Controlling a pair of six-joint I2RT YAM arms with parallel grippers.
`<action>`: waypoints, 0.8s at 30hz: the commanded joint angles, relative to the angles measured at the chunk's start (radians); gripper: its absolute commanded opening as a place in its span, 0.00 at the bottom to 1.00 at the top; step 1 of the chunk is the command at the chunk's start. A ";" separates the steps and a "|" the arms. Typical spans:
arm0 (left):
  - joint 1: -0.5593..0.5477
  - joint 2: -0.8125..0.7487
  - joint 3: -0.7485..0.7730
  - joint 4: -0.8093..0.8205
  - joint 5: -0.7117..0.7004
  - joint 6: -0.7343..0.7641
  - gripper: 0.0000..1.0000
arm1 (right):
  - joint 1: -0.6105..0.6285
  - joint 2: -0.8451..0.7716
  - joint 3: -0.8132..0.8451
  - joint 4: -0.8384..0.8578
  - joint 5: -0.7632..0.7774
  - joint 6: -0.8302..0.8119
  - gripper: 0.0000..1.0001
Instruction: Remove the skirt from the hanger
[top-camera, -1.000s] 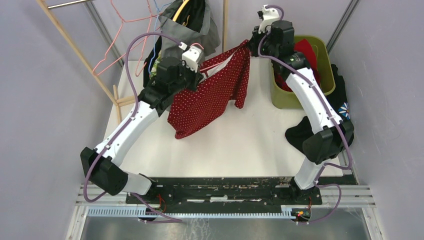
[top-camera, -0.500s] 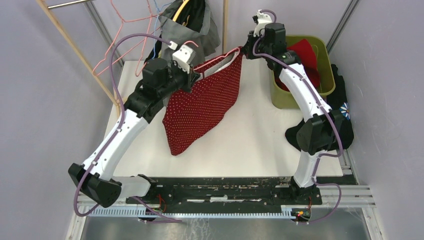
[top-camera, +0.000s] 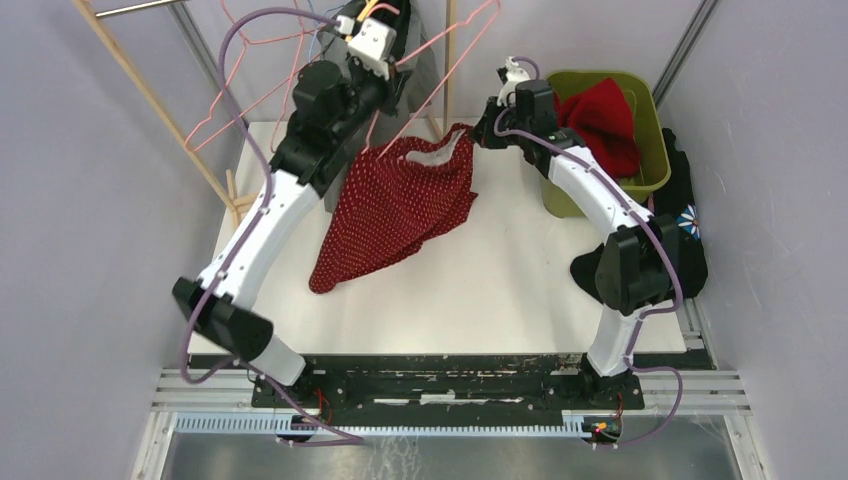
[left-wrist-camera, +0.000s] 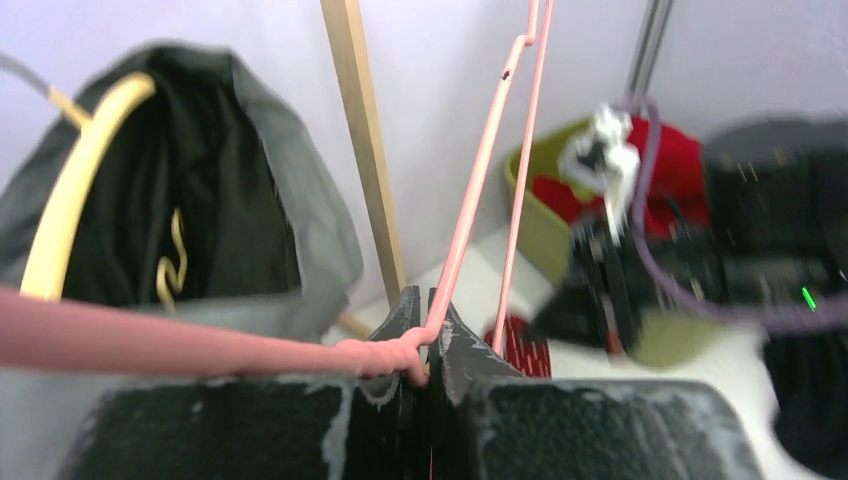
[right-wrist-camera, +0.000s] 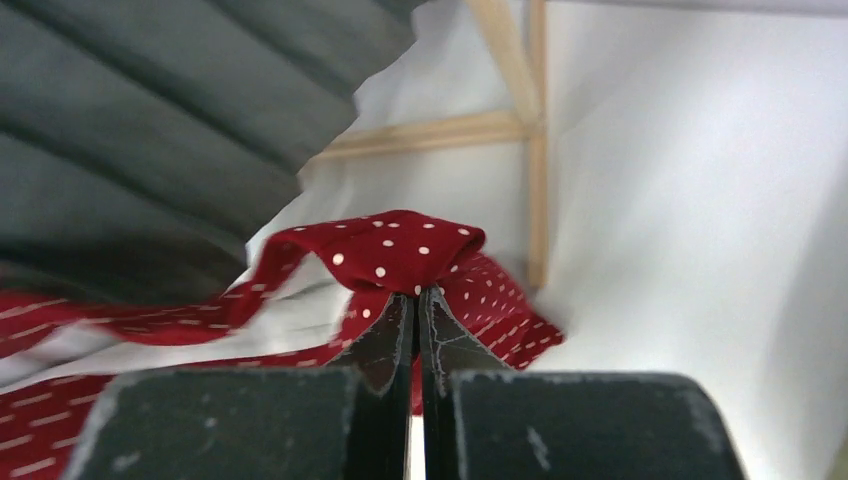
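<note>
The red white-dotted skirt (top-camera: 400, 205) hangs by its waistband from my right gripper (top-camera: 478, 132), its lower part lying crumpled on the white table (top-camera: 500, 290). In the right wrist view the gripper (right-wrist-camera: 418, 296) is shut on a fold of the skirt (right-wrist-camera: 400, 248). My left gripper (top-camera: 398, 68) is high at the back, shut on the pink wire hanger (top-camera: 450, 55). In the left wrist view the gripper (left-wrist-camera: 428, 345) pinches the hanger (left-wrist-camera: 478, 175) at its twisted neck. The hanger's lower corner sits near the waistband's left end; I cannot tell whether they touch.
A green bin (top-camera: 655, 175) holding red cloth stands at the back right, with black clothes (top-camera: 690, 215) beside it. A wooden rack (top-camera: 150, 100) at the back left carries another pink hanger (top-camera: 235, 95) and a dark grey garment (top-camera: 425, 70).
My left gripper has swung up and back, lifting the hanger away from the skirt. The skirt has gone slack and sagged onto the table, while the right gripper moved lower and leftwards.
</note>
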 joint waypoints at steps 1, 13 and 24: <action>0.005 0.158 0.169 0.239 0.008 -0.078 0.03 | 0.096 -0.158 -0.060 0.158 -0.071 0.087 0.01; 0.005 -0.014 -0.036 0.134 0.032 -0.035 0.03 | -0.057 -0.215 0.218 -0.052 0.091 -0.120 0.01; 0.005 -0.285 -0.283 -0.102 -0.062 0.009 0.03 | -0.358 -0.011 0.797 -0.016 0.313 -0.182 0.01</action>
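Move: Off to the right hand's right, about 23 cm, stands the green basket, some 2 cm farther out and 14 cm lower. From the same hand, the body of the held skirt droops about 12 cm left, 9 cm back and 11 cm down; the grey garment hangs around 13 cm left and 4 cm ahead, about level. From the left hand, which holds the pink hanger, the skirt's middle is nearly straight below, some 30 cm down and 2 cm right. Keeping its pinch on the skirt's waistband, the right hand first swings back and left about 10 cm, then sweeps steeply up and right (some 30 cm up, 27 cm right) to high above the basket, fingers tipping up and turning clockwise. The left hand, still shut on the hanger, reaches forward and right, then draws back and left about 14 cm. ##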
